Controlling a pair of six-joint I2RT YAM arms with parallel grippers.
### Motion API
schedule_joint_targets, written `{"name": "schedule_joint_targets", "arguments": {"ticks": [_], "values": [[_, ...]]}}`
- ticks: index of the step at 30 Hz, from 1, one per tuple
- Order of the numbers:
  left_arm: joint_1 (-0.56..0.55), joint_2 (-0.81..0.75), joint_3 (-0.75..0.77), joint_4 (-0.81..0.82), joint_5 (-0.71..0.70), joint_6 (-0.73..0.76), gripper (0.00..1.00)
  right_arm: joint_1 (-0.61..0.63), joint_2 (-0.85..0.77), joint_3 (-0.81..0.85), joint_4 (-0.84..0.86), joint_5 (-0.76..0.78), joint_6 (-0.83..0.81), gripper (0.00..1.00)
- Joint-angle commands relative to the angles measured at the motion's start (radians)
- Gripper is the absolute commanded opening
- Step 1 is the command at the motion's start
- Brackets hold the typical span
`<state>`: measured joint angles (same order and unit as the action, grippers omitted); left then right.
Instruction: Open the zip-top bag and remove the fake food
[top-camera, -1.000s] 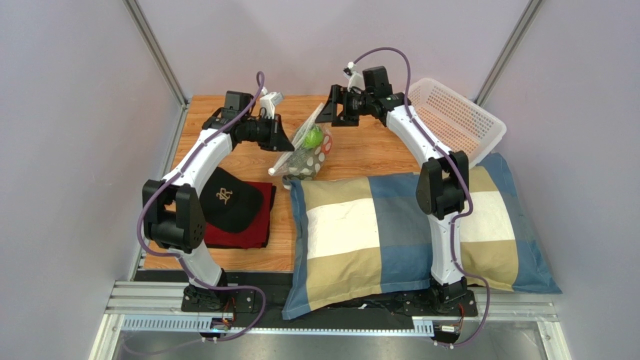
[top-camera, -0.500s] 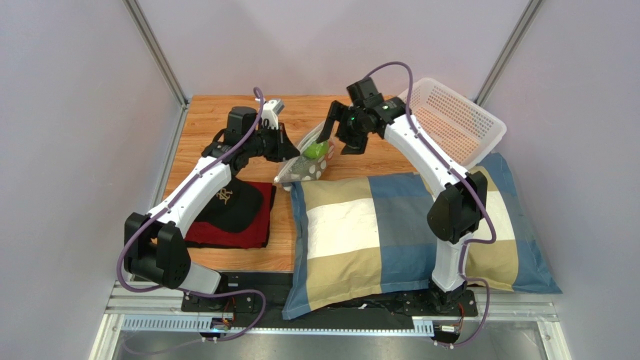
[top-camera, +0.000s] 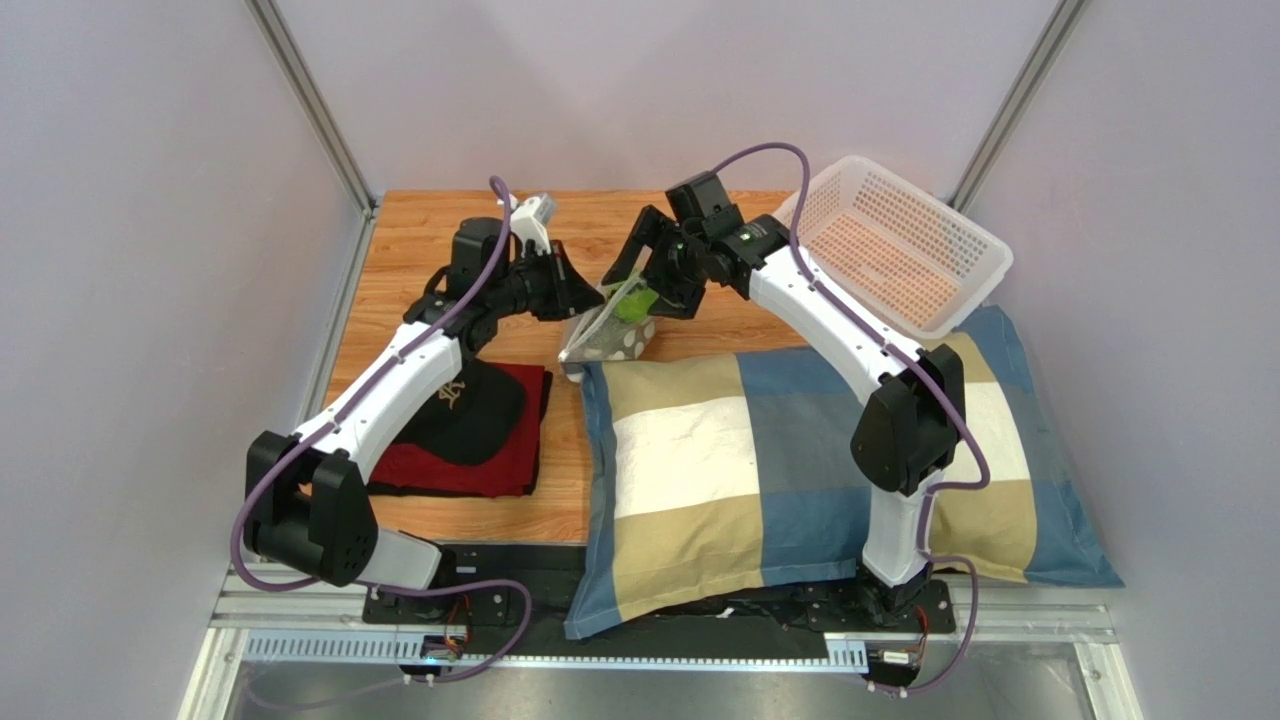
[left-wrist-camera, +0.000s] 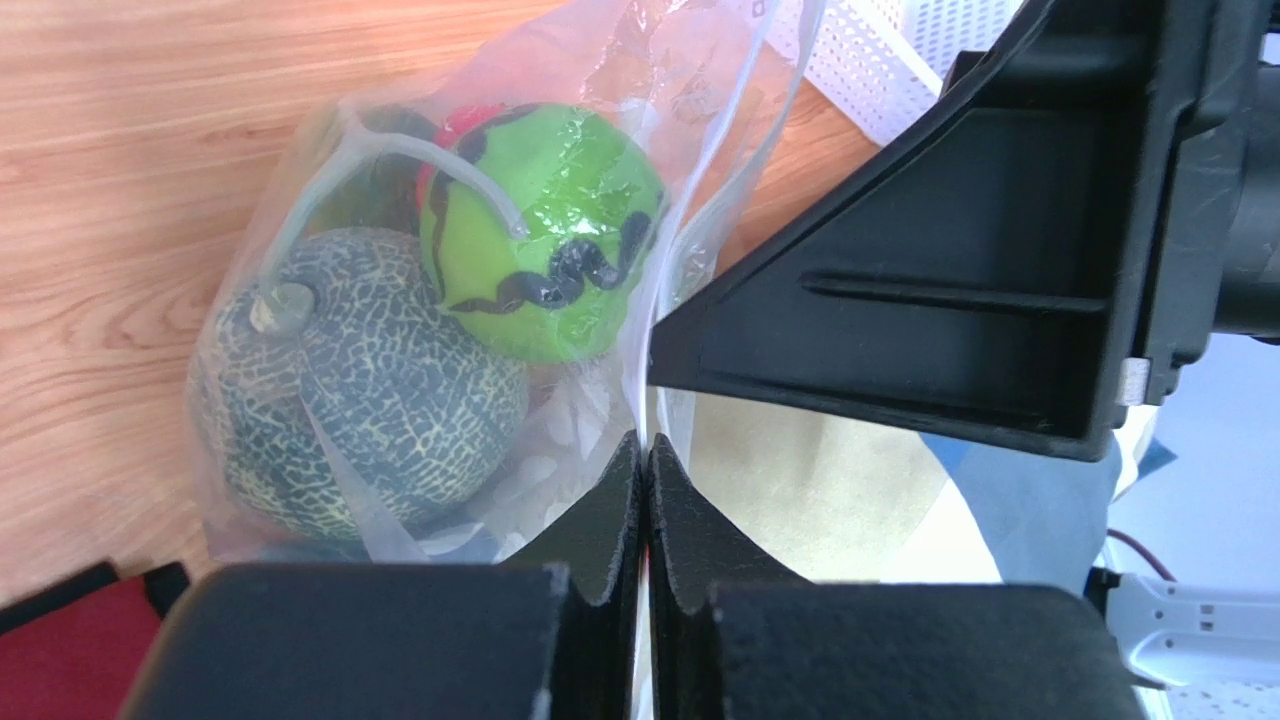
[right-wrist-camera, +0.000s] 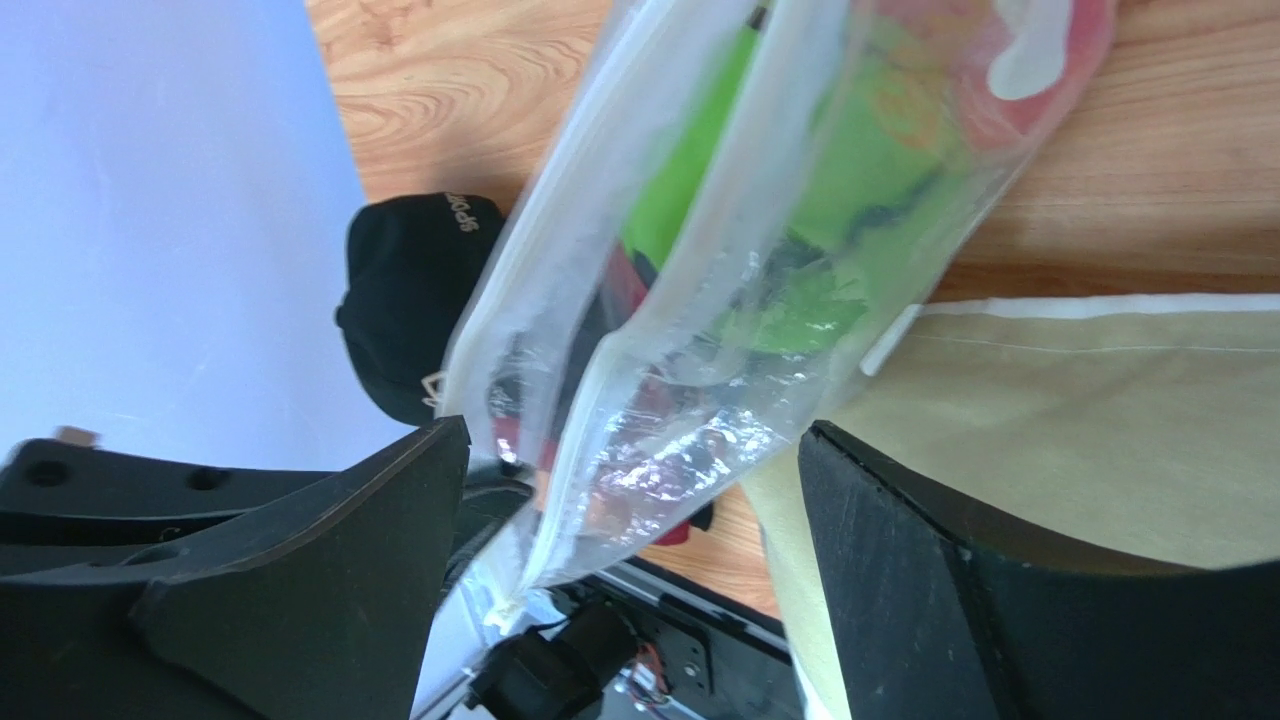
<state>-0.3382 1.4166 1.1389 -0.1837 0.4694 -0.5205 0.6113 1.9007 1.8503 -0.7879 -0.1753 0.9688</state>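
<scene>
The zip-top bag (top-camera: 613, 327) rests on the wooden table, between my two grippers. My left gripper (top-camera: 589, 300) is shut on a thin edge of the bag (left-wrist-camera: 706, 180); its tips (left-wrist-camera: 646, 450) pinch the plastic. Through the bag I see the netted grey-green melon (left-wrist-camera: 353, 398), the bright green ball (left-wrist-camera: 549, 240) and a bit of red fruit (left-wrist-camera: 458, 128). My right gripper (top-camera: 643, 278) is open. Its fingers (right-wrist-camera: 301, 585) stand wide on either side of the bag's top strip (right-wrist-camera: 661, 390), with the midpoint (right-wrist-camera: 631, 465) on the plastic. The green ball (right-wrist-camera: 842, 165) and a red piece (right-wrist-camera: 1022, 60) show inside.
A checked pillow (top-camera: 812, 450) lies just in front of the bag and touches its bottom. A white perforated basket (top-camera: 902, 248) stands at the back right. A black cap (top-camera: 458, 398) lies on a red cloth (top-camera: 481, 468) at the left.
My left gripper kept hold of the bag's edge. My right gripper moved toward the front until its open fingers straddle the bag's top.
</scene>
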Motion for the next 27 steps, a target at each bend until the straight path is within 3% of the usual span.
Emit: {"name": "schedule_joint_targets", "arguments": {"ticks": [1,10,11,16,18,20,24,27], "values": [[-0.004,-0.051,-0.028,0.084,0.032,-0.075,0.00,0.007,0.034,0.035,0.062,0.002,0.073,0.85],[-0.004,-0.090,-0.039,0.046,-0.031,-0.082,0.00,0.018,0.026,0.000,0.021,0.065,0.107,0.60],[-0.004,-0.090,-0.039,0.043,-0.031,-0.082,0.00,0.018,0.021,-0.011,0.024,0.077,0.105,0.53],[-0.005,-0.090,-0.031,0.029,-0.046,-0.093,0.00,0.018,0.041,-0.016,0.016,0.072,0.088,0.52],[-0.004,-0.093,-0.024,0.018,-0.061,-0.101,0.00,0.018,0.063,0.027,0.003,0.069,0.064,0.22],[-0.004,-0.096,-0.008,-0.014,-0.129,-0.108,0.00,0.019,0.092,0.084,-0.098,0.100,-0.001,0.02],[-0.002,-0.097,0.030,-0.053,-0.271,-0.095,0.00,0.012,0.092,0.139,-0.252,0.117,-0.181,0.00],[-0.002,-0.073,0.061,-0.031,-0.227,-0.075,0.00,0.002,0.063,0.116,-0.329,0.112,-0.349,0.05]]}}
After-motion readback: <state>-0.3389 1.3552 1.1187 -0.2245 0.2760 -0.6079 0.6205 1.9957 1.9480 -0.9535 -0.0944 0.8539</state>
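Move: The right hand's open fingers hang over the right-hand rim of the zip-top bag; its grip spot is about 4 cm below and roughly 1 cm ahead. The green ball sits some 9 cm below that hand, 2 cm ahead and 1 cm left; the netted melon about 12 cm below, level ahead and 4 cm left. The left hand already pinches the opposite rim; the right-hand grip spot lies about 3 cm right of it and 2 cm below. Right hand sinks about 3.5 cm and pinches the bag's right-hand rim, while the left, still gripping, pulls left. ##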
